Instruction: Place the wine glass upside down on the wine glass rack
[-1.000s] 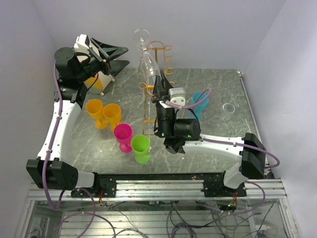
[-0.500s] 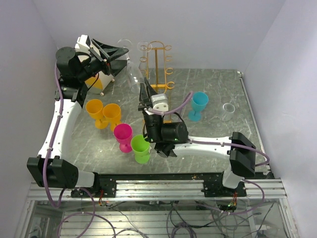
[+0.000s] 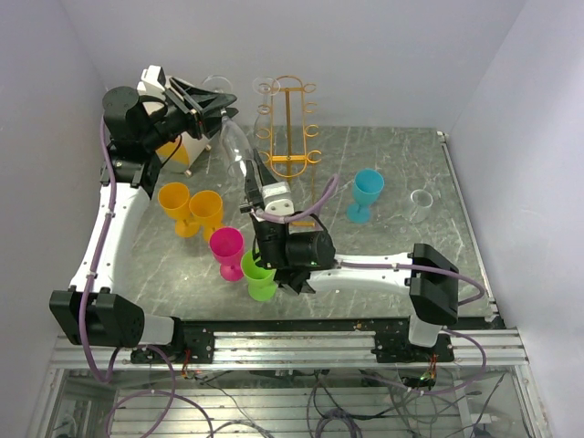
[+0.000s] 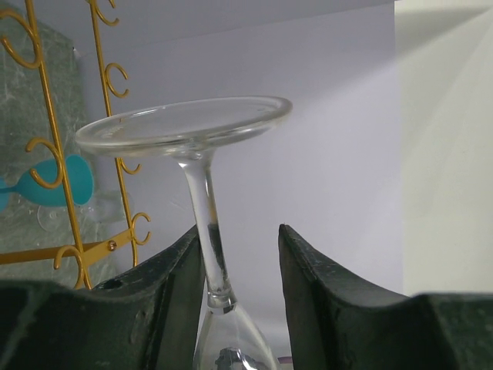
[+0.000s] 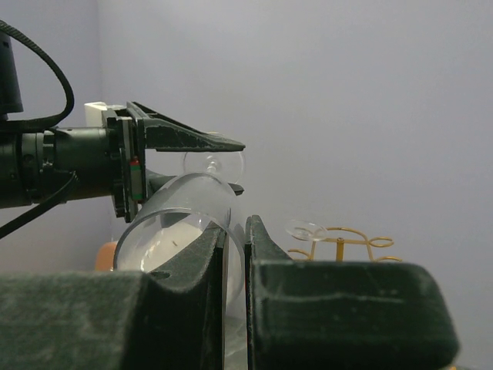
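Observation:
The clear wine glass [image 3: 235, 151] hangs tilted in the air, bowl low and foot up, left of the orange-gold wine glass rack [image 3: 290, 128]. My right gripper [image 3: 250, 182] is shut on the rim of the bowl [image 5: 181, 208] from below. My left gripper [image 3: 224, 105] stands open around the stem [image 4: 202, 208] just under the foot. The stem rests against one finger [image 4: 181, 262], with a gap to the other. In the left wrist view the rack [image 4: 62, 252] stands behind the glass.
A second clear glass foot [image 3: 265, 88] sits at the rack's top left. Two orange cups [image 3: 190, 208], a pink cup [image 3: 226, 245] and a green cup [image 3: 259, 269] crowd the left front. A teal cup [image 3: 368, 187] and a small clear cup [image 3: 420, 203] stand right. A cream drum [image 3: 187, 146] sits under the left arm.
The right arm has carried the glass leftward from the rack to the left gripper. The left jaws have narrowed around the stem.

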Controlling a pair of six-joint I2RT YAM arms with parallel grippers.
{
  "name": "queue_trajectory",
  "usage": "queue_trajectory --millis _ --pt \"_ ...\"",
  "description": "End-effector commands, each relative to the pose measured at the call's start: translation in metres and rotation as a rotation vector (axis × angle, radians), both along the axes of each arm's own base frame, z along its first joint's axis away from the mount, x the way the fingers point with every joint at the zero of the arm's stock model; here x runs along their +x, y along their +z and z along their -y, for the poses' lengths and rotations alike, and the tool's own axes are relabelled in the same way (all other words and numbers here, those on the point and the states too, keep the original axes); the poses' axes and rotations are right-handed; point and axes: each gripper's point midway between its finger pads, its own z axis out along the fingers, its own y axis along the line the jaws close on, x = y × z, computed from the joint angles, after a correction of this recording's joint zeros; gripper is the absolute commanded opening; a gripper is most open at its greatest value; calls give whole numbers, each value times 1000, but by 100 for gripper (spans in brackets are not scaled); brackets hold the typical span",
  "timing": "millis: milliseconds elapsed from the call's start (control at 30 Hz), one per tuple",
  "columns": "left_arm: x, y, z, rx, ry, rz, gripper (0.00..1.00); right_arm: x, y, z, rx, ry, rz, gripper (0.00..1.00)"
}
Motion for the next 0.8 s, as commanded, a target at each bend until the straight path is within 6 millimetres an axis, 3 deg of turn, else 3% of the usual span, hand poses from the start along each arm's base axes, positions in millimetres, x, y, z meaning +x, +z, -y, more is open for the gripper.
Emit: queue_trajectory --millis 0,267,400,500,767 --pt "-6 10 -10 5 34 26 50 -2 8 13 54 -60 25 0" --pt "-3 11 -14 10 54 22 51 2 -5 18 42 -157 35 0" --pt "-3 12 -14 9 52 36 36 -1 -8 16 36 -163 43 0" --pt "-3 13 -14 8 49 48 10 -2 -8 19 41 -171 46 0" --pt "-10 36 -15 2 24 203 7 -4 -16 14 2 -119 21 0"
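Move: The open left fingers already straddle the upside-down wine glass's stem, which lies about 1 cm ahead and 1 cm left of the hand point, level with it. The rack's top is some 12 cm to the left hand's right, 2 cm back and 10 cm below. The right hand holds the glass by its rim; the left gripper is about 11 cm ahead of that hand, 4 cm left and 2 cm higher. Left fingers ease about 1 cm left onto the stem and pinch it while the right lowers the rim 2 cm. ##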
